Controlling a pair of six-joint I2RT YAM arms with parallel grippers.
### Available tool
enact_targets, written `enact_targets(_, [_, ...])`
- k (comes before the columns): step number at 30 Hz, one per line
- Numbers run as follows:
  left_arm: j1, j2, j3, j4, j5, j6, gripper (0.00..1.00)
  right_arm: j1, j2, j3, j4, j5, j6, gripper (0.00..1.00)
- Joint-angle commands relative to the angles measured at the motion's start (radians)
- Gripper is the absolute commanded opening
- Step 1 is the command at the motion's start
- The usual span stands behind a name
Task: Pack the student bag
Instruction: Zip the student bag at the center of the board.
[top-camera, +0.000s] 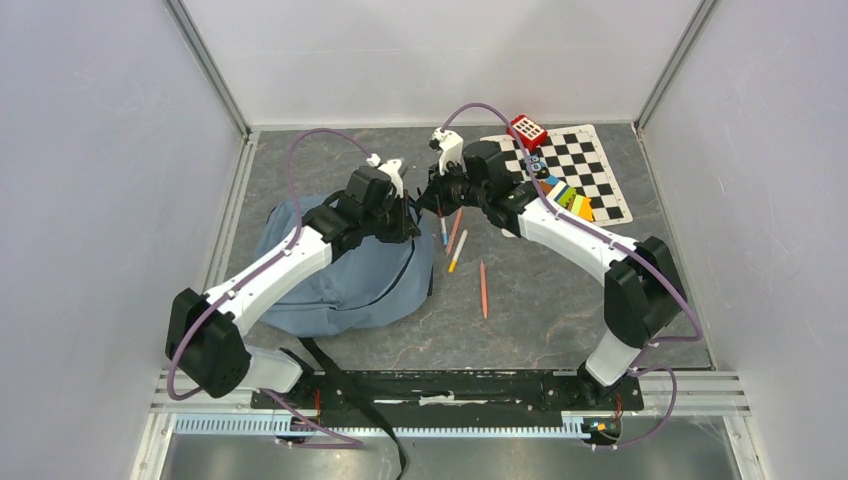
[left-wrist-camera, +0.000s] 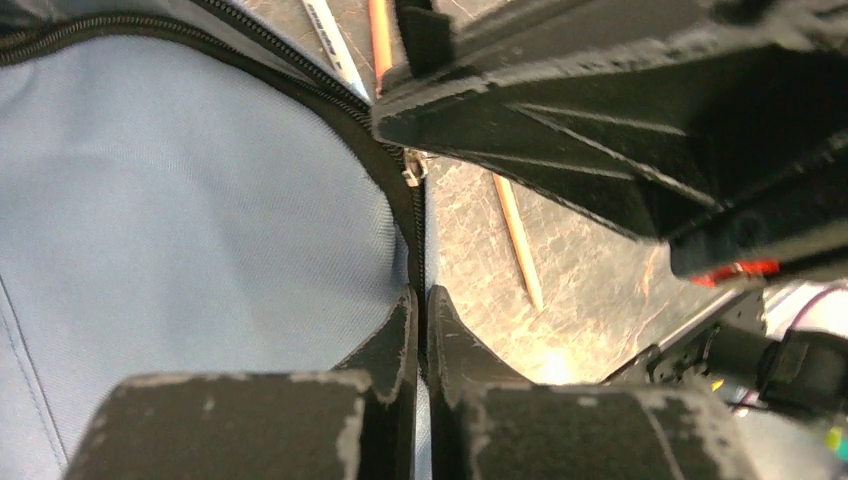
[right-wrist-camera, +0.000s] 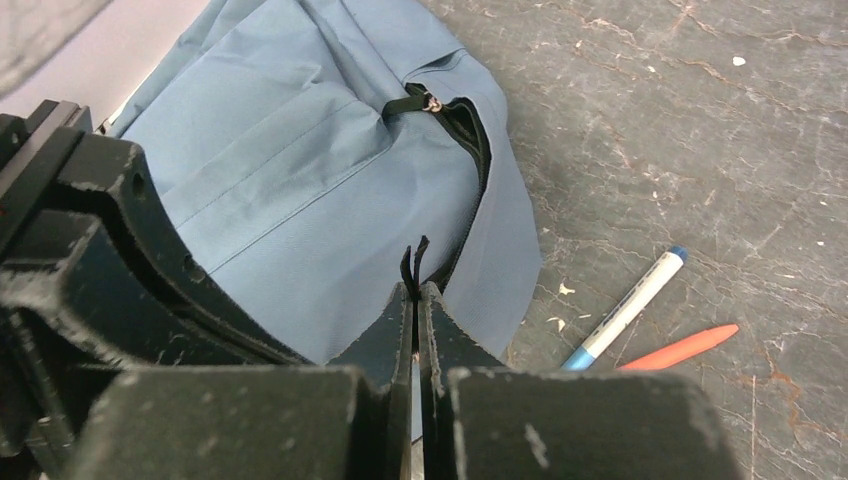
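Note:
The student bag (top-camera: 340, 275) is a blue-grey backpack lying flat left of centre. My left gripper (top-camera: 407, 228) sits at its right edge; in the left wrist view the jaws (left-wrist-camera: 422, 300) are shut on the bag's black zipper seam (left-wrist-camera: 400, 190). My right gripper (top-camera: 432, 197) is close beside it; in the right wrist view it (right-wrist-camera: 415, 287) is shut on a thin black zipper pull cord (right-wrist-camera: 412, 262) at the bag's edge (right-wrist-camera: 300, 150). The zipper there gapes a little, with a metal slider (right-wrist-camera: 432, 102) at its far end.
Several pens lie on the dark mat right of the bag: a blue-and-white one (top-camera: 443, 232), orange ones (top-camera: 455, 228) (top-camera: 483, 290), a white-and-yellow one (top-camera: 458, 250). A checkerboard (top-camera: 590, 165), a red calculator-like item (top-camera: 528, 130) and coloured blocks (top-camera: 570, 197) sit back right. A black strap (top-camera: 350, 385) trails forward.

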Motion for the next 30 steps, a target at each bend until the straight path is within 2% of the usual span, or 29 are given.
enact_targets(1, [0.001,-0.076,-0.024,-0.029,0.208,0.206,0.02,-0.007,0.017,0.103,0.022,0.017,-0.072,0.0])
enact_targets(5, [0.002,-0.115,-0.041,-0.137,0.302,0.255,0.02,-0.03,0.082,0.169,-0.015,-0.024,-0.105,0.0])
enact_targets(15, [0.002,-0.231,-0.09,-0.3,0.395,0.284,0.02,-0.052,0.254,0.312,-0.039,-0.137,-0.16,0.0])
enact_targets(30, [0.001,-0.243,-0.081,-0.523,0.575,0.42,0.02,-0.006,0.395,0.384,0.014,-0.186,-0.164,0.0])
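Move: The left gripper pinches the closed part of the zip; the bag's near edge lies about 16 cm back, 7 cm left and 11 cm below, the black marker some 5 cm back and 4 cm right. The right gripper holds a zip pull; the far zip pull waits roughly 5 cm ahead, 10 cm left and 6 cm lower, while the blue-white marker lies about 2 cm ahead, 2 cm right and 12 cm below. Keep both grippers shut and pull them apart along the zip: draw the left gripper back about 12 cm, drifting a little left, towards the bag's near edge, turning clockwise nearly 30 degrees with the zip tape still pinched. Meanwhile take the right gripper with its pull down and left, some 5 cm each, towards the far zip pull, turning somewhat counter-clockwise. ##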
